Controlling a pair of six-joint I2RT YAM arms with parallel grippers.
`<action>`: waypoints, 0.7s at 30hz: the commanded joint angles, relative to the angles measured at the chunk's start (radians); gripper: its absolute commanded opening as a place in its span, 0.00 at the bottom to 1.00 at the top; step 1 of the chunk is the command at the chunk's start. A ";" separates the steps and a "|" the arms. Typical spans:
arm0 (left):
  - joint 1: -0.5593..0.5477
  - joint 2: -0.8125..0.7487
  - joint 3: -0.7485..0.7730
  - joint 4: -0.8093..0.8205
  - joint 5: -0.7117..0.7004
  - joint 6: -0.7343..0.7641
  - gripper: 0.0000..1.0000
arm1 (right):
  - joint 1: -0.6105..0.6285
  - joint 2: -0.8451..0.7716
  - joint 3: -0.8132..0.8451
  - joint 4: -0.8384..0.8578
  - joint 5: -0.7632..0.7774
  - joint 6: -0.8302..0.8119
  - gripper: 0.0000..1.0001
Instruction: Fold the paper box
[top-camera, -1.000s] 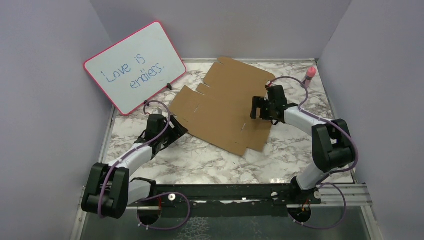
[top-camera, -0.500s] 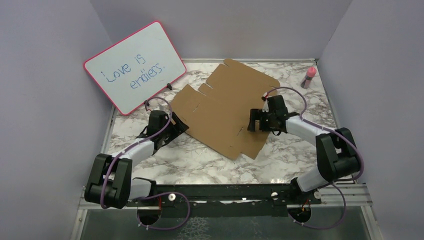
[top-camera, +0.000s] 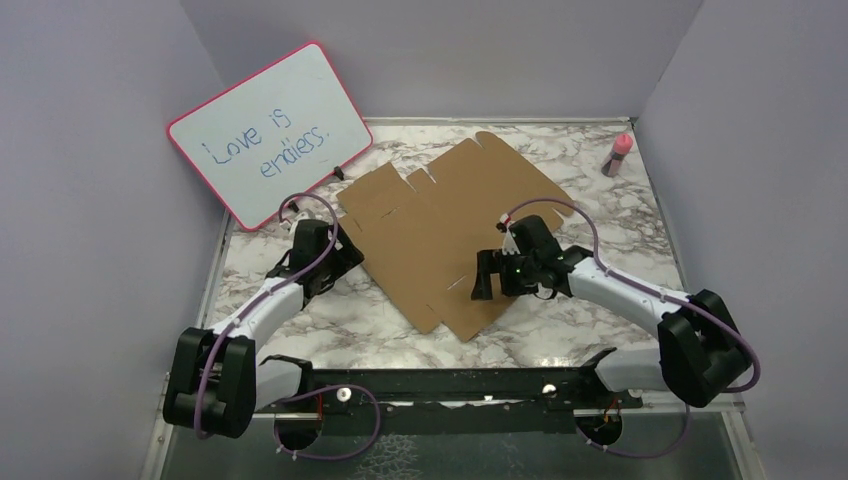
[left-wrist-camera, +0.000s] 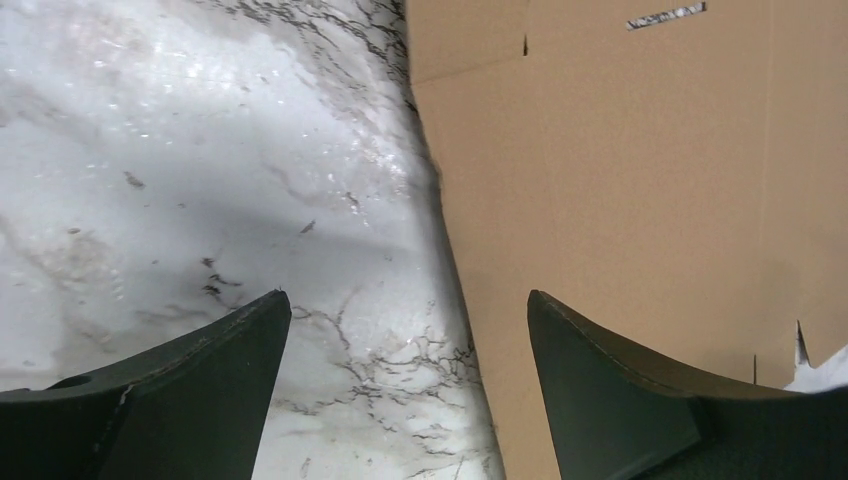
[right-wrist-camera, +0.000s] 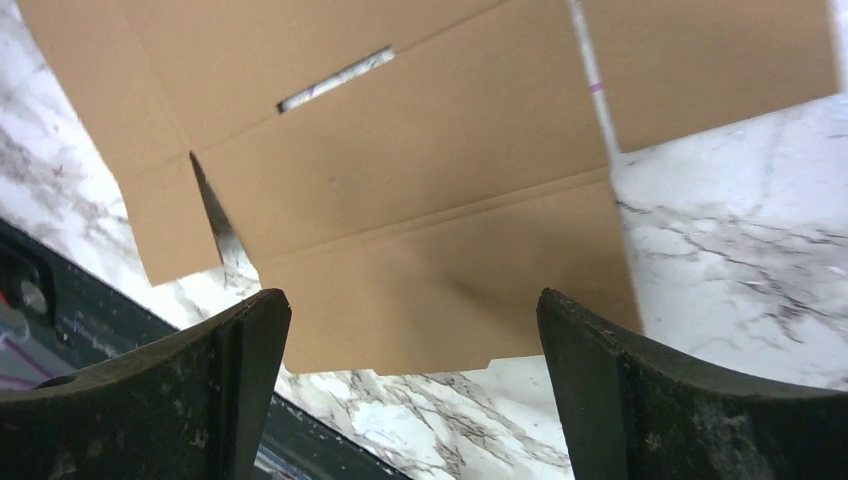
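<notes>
The paper box (top-camera: 440, 225) is a flat brown die-cut cardboard sheet lying unfolded on the marble table, its flaps and slits showing. My left gripper (top-camera: 343, 257) sits at the sheet's left edge. In the left wrist view it (left-wrist-camera: 408, 300) is open, straddling that edge of the paper box (left-wrist-camera: 620, 180), with marble under one finger and cardboard under the other. My right gripper (top-camera: 486, 276) hovers over the sheet's near right part. In the right wrist view it (right-wrist-camera: 410, 300) is open and empty above the near flap of the paper box (right-wrist-camera: 430, 190).
A pink-framed whiteboard (top-camera: 268, 130) leans at the back left, close to the sheet's far left flap. A small pink-capped bottle (top-camera: 618, 153) stands at the back right by the wall. The black mounting rail (top-camera: 450, 385) runs along the near edge.
The cardboard sheet has turned and slid toward the near side. My right gripper has travelled nearer and leftward above it. My left gripper has spread a little wider at the sheet's left edge.
</notes>
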 joint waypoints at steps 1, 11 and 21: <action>0.007 -0.056 0.032 -0.092 -0.088 0.019 0.90 | -0.001 -0.028 0.092 -0.060 0.118 0.004 1.00; 0.007 -0.095 -0.006 -0.058 -0.004 -0.014 0.91 | -0.029 0.271 0.349 0.132 0.348 -0.131 1.00; 0.006 -0.016 0.008 0.013 0.093 -0.026 0.92 | -0.097 0.425 0.387 0.189 0.362 -0.176 1.00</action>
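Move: The spot on the paper box I'm going for lies about 16 cm ahead of my right hand, 1 cm to its right and 5 cm below. The box's right-edge notch is some 10 cm ahead and 6 cm right. The slot in the near flap is level with my hand, about 6 cm left. The near corner is 14 cm back and 4 cm left. From my left hand, that same spot is about 9 cm ahead and 26 cm right. I lift my right hand clear of the near flap and hop it about 16 cm forward over the box, rising some 6 cm and then sinking as much, to just beyond the right-edge notch. My wrist turns roughly 20 degrees so the fingers lean more forward and less left. They stay wide open, low over the main panel; contact can't be made out. ##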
